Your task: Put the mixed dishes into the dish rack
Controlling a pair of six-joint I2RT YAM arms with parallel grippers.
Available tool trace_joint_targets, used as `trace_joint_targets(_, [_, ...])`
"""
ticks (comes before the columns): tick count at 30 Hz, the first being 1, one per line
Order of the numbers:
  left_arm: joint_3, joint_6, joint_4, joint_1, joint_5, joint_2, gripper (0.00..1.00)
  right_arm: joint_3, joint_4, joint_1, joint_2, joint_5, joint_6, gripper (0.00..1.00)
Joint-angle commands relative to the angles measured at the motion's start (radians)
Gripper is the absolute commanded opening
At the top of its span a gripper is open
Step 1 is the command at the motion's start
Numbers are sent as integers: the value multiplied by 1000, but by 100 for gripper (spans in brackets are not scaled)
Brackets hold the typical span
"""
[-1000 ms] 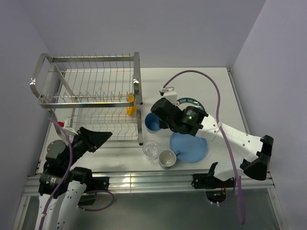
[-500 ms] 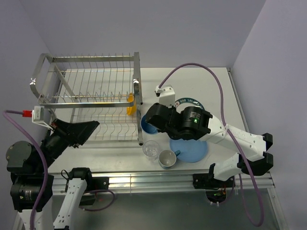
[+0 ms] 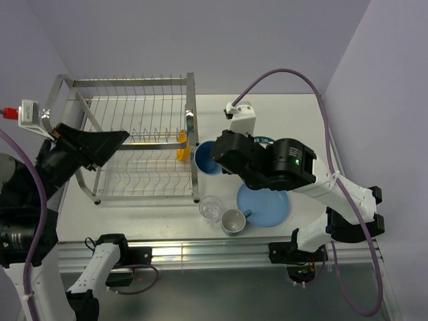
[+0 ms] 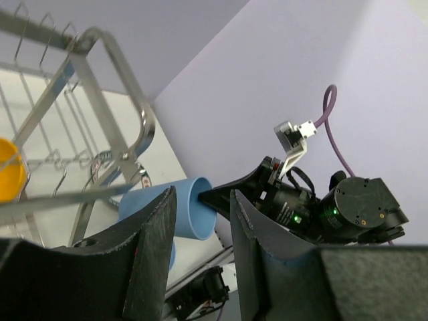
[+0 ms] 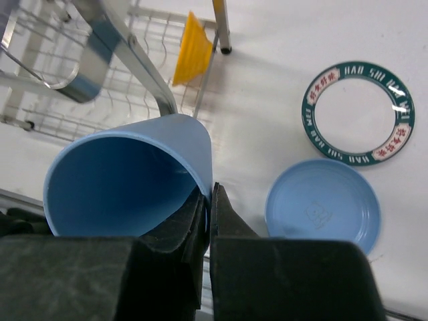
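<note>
My right gripper [image 5: 209, 200] is shut on the rim of the blue tumbler [image 5: 127, 177], one finger inside and one outside. The tumbler [image 3: 206, 158] hangs tilted just right of the dish rack [image 3: 127, 144]. A small yellow-orange bowl [image 3: 181, 145] stands on edge in the rack's lower tier. My left gripper [image 3: 122, 138] hovers open and empty above the rack's left part. On the table lie the clear glass [image 3: 210, 208], the grey-white mug with a blue handle [image 3: 233, 222] and the plain blue plate [image 3: 264, 204]. The white plate with a dark patterned rim [image 5: 309, 100] is mostly hidden under my right arm in the top view.
The rack's tubular end handle [image 4: 127, 114] stands between my left gripper [image 4: 200, 227] and the tumbler [image 4: 167, 210]. Lilac walls close in behind and on the right. My right arm [image 3: 287, 167] stretches over the plates.
My left arm has swung up from the table's front left to above the rack. My right arm has carried the tumbler a little up and back, staying beside the rack's right end.
</note>
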Motion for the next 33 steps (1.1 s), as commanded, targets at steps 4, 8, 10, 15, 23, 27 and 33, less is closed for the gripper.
trace_joint_targets(4, [213,36,62,6,19,211,43,118,-55,-12,-15,110,-40,0])
trace_joint_targets(8, [364,35,75,-5,20,354,41,77,-27,-50,-56,107,-60,0])
trace_joint_targets(10, [408,38,80,-72,-13,399,41,33,4,-72,-90,96,-74,0])
trace_joint_targets(15, [632,128,-7,-430,-314,611,42,-65,59,-155,-165,52,-97,0])
trace_joint_targets(23, [576,170,43,-806,-631,631,42,-87,27,-195,-214,59,-89,0])
trace_joint_targets(27, [543,220,36,-991,-802,642,42,-82,12,-195,-215,52,-70,0])
trace_joint_targets(33, [574,285,-40,-1242,-1099,728,43,-78,7,-195,-240,17,-50,0])
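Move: From the left hand, open and empty, the blue cup lies about 16 cm to the right, 5 cm ahead and 17 cm lower, still pinched at its rim by the right hand. The dish rack's middle is about 15 cm ahead, 5 cm left and 36 cm down; the orange bowl in it is 20 cm ahead, 8 cm right and 43 cm down. The left gripper stands some 20 cm left of the right hand, 4 cm back and 14 cm higher. The left hand first climbs and reaches forward about 10 cm, then sweeps right some 21 cm high above the rack's right side, easing back and sinking a little towards the blue cup, turning clockwise with its left side tipping up and its fingers staying half open. Meanwhile the right hand, keeping its pinch on the cup rim, shifts about 10 cm right and slightly up and forward with a small clockwise turn, then holds there, the left fingers not yet on the cup. ##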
